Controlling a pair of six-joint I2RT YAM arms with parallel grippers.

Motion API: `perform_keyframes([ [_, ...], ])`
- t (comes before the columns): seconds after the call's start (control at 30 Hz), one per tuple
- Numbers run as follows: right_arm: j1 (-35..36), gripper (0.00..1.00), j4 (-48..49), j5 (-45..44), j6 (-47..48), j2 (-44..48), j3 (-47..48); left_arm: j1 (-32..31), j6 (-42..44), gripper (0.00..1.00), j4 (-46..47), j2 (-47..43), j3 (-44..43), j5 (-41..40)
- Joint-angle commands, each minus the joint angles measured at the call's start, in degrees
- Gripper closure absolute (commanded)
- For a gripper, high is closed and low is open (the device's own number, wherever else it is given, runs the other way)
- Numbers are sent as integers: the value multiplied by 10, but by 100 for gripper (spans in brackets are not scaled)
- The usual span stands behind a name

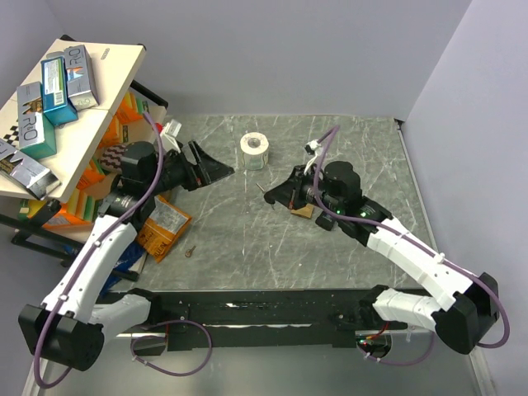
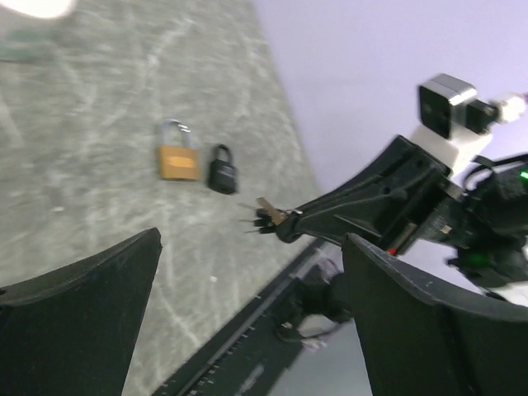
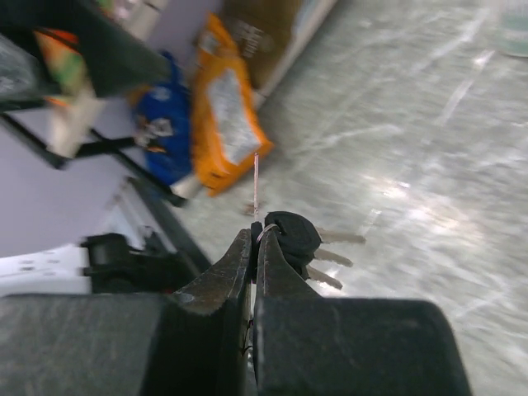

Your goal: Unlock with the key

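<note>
My right gripper [image 3: 254, 235] is shut on the key [image 3: 295, 234], a small bunch with black heads. One blade sticks straight out past the tips and the other blades fan to the right. From above, that gripper [image 1: 267, 196] hovers mid-table with the key [image 1: 261, 190] at its tip. A brass padlock [image 2: 178, 157] and a black padlock [image 2: 222, 169] lie side by side on the table, just beyond the key [image 2: 262, 216]. The brass padlock [image 1: 302, 211] peeks out from under the right arm. My left gripper [image 1: 216, 165] stands open and empty, facing the right one.
A white tape roll [image 1: 255, 151] stands at the back centre. An orange packet [image 1: 162, 228] lies at the table's left edge, with a small loose metal piece [image 1: 190, 251] near it. A shelf [image 1: 107, 70] carrying boxes stands at the far left.
</note>
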State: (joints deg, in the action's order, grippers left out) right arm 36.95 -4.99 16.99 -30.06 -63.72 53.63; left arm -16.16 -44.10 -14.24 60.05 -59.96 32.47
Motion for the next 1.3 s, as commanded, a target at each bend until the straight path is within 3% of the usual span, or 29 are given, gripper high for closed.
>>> perform_keyframes([
  [0.0,-2,100,96,33,-75,32,-14,-2,-86,3,121,9,15,102],
  [0.23,30,100,10,-43,33,10,46,-33,-90,1,-79,88,-99,27],
  [0.43,117,100,-38,-213,140,-32,115,-50,-126,6,-170,143,-139,8],
  [0.63,172,100,-39,-299,192,-59,133,-56,-136,10,-183,159,-148,9],
  [0.77,201,100,-39,-350,240,-75,148,-62,-140,19,-180,161,-142,15],
  [0.97,231,100,-33,-390,286,-100,162,-74,-142,19,-174,172,-143,22],
  [1.27,246,100,-25,-405,296,-110,160,-82,-141,58,-175,183,-147,25],
])
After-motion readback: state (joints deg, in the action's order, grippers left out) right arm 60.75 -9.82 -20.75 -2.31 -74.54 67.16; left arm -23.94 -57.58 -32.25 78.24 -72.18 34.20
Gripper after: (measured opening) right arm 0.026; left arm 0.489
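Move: The keys, held in the right hand's shut fingers, hang about 10 cm to the right of the open left hand, 3 cm nearer the base and 6 cm below. The left gripper to which they are being brought is about 12 cm left of the right hand, 3 cm ahead and 5 cm higher; the keys themselves lie just past the right fingertips. The brass padlock is some 24 cm below the right hand, 10 cm ahead and 8 cm right; the black padlock is 7 cm farther right of it and 4 cm nearer. The left hand goes right towards the hanging keys, then sinks, about 6 cm each way, while tipping its fingers some 30 degrees downward so that its jaws come around the key heads, and late on the jaws narrow to about half open without having shut. The right hand keeps its pinch on the key ring and carries the keys about 5 cm left to meet them, rising slightly then easing part of the way back down, and rolls some 35 degrees about the line of its fingers. ##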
